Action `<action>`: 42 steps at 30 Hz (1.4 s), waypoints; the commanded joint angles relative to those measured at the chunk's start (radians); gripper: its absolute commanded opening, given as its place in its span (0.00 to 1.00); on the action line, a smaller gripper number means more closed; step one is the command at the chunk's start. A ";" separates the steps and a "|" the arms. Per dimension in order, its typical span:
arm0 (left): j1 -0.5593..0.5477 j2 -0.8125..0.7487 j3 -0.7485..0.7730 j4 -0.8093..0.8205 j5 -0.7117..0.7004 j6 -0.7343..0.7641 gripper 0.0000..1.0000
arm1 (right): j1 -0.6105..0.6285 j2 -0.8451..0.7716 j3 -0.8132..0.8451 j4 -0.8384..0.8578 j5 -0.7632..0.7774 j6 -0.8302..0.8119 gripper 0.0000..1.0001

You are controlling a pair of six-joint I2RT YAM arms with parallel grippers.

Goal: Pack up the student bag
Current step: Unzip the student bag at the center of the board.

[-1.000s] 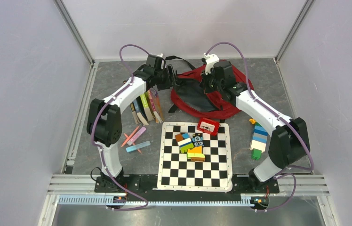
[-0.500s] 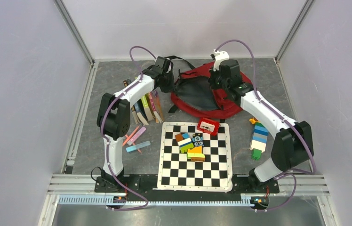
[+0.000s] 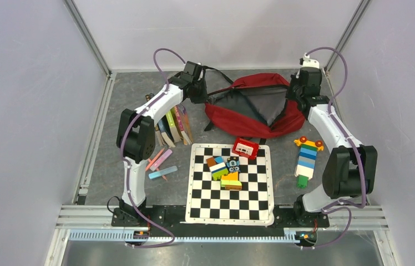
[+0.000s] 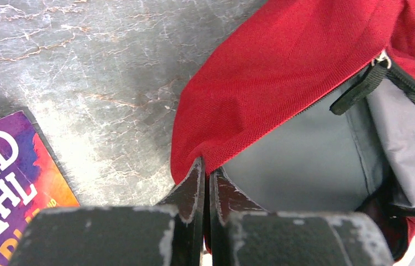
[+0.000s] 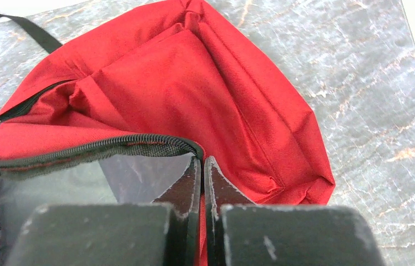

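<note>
The student bag [image 3: 249, 119], dark red with black straps and a grey lining, lies at the back of the table, stretched between both arms with its mouth open. My left gripper [image 3: 201, 93] is shut on the bag's left edge; in the left wrist view red fabric [image 4: 261, 83] is pinched between the jaws of that gripper [image 4: 206, 173]. At the bag's right end my right gripper [image 3: 294, 93] is shut on the zipped rim [image 5: 111, 145], and the right wrist view shows the gripper [image 5: 201, 160] clamping it. The grey lining [image 4: 305, 160] shows inside.
A row of books [image 3: 171, 124] stands by the left arm. Pens and markers [image 3: 160, 164] lie in front of them. A checkerboard mat [image 3: 200, 194] carries a small red toy box [image 3: 244, 148] and coloured blocks [image 3: 224, 170]. A block tower [image 3: 306, 159] lies right.
The left gripper has shut on the bag's left edge. The right arm has swung right and back, pulling the rim with it, so the bag is stretched wider and its mouth opened.
</note>
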 commanded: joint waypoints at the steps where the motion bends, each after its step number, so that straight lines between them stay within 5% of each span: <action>1: 0.020 0.028 0.034 -0.017 -0.023 0.059 0.02 | -0.040 0.017 -0.034 0.037 0.068 0.031 0.00; 7: 0.004 0.026 0.008 0.062 0.105 0.133 0.02 | -0.049 0.088 -0.033 0.064 -0.111 -0.048 0.04; 12: -0.017 0.015 0.001 0.090 0.167 0.186 0.02 | -0.050 0.070 -0.016 0.172 -0.487 -0.228 0.58; 15: -0.018 0.009 -0.001 0.104 0.193 0.182 0.02 | -0.039 0.081 0.041 0.153 -0.599 -0.319 0.69; 27: -0.020 -0.002 0.016 0.109 0.202 0.158 0.02 | 0.166 0.288 0.417 -0.203 -0.483 -0.643 0.76; 36: -0.020 0.006 0.041 0.095 0.204 0.157 0.02 | 0.265 0.347 0.441 -0.272 -0.408 -0.719 0.78; 42: -0.020 0.007 0.044 0.093 0.205 0.156 0.02 | 0.285 0.366 0.417 -0.217 -0.158 -0.729 0.75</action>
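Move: The zip pull on the bag's far rim lies about 19 cm left of my right hand, 3 cm ahead and some 6 cm lower. The pinched left corner of the bag is about 30 cm left of this hand and 2 cm back; the red case is some 16 cm left and 19 cm back on the table. From my left hand, the pull is about 10 cm right, 5 cm ahead and roughly level. I sink my right hand about 5 cm with the zip edge, open wide to let go, then swing some 18 cm left in an arc up over the opening and down towards the zip pull, turning about 55 degrees counter-clockwise so the fingers end open astride the far rim. My left hand keeps its pinch on the bag's left corner, drawing it about 3 cm right while turning slightly clockwise. ##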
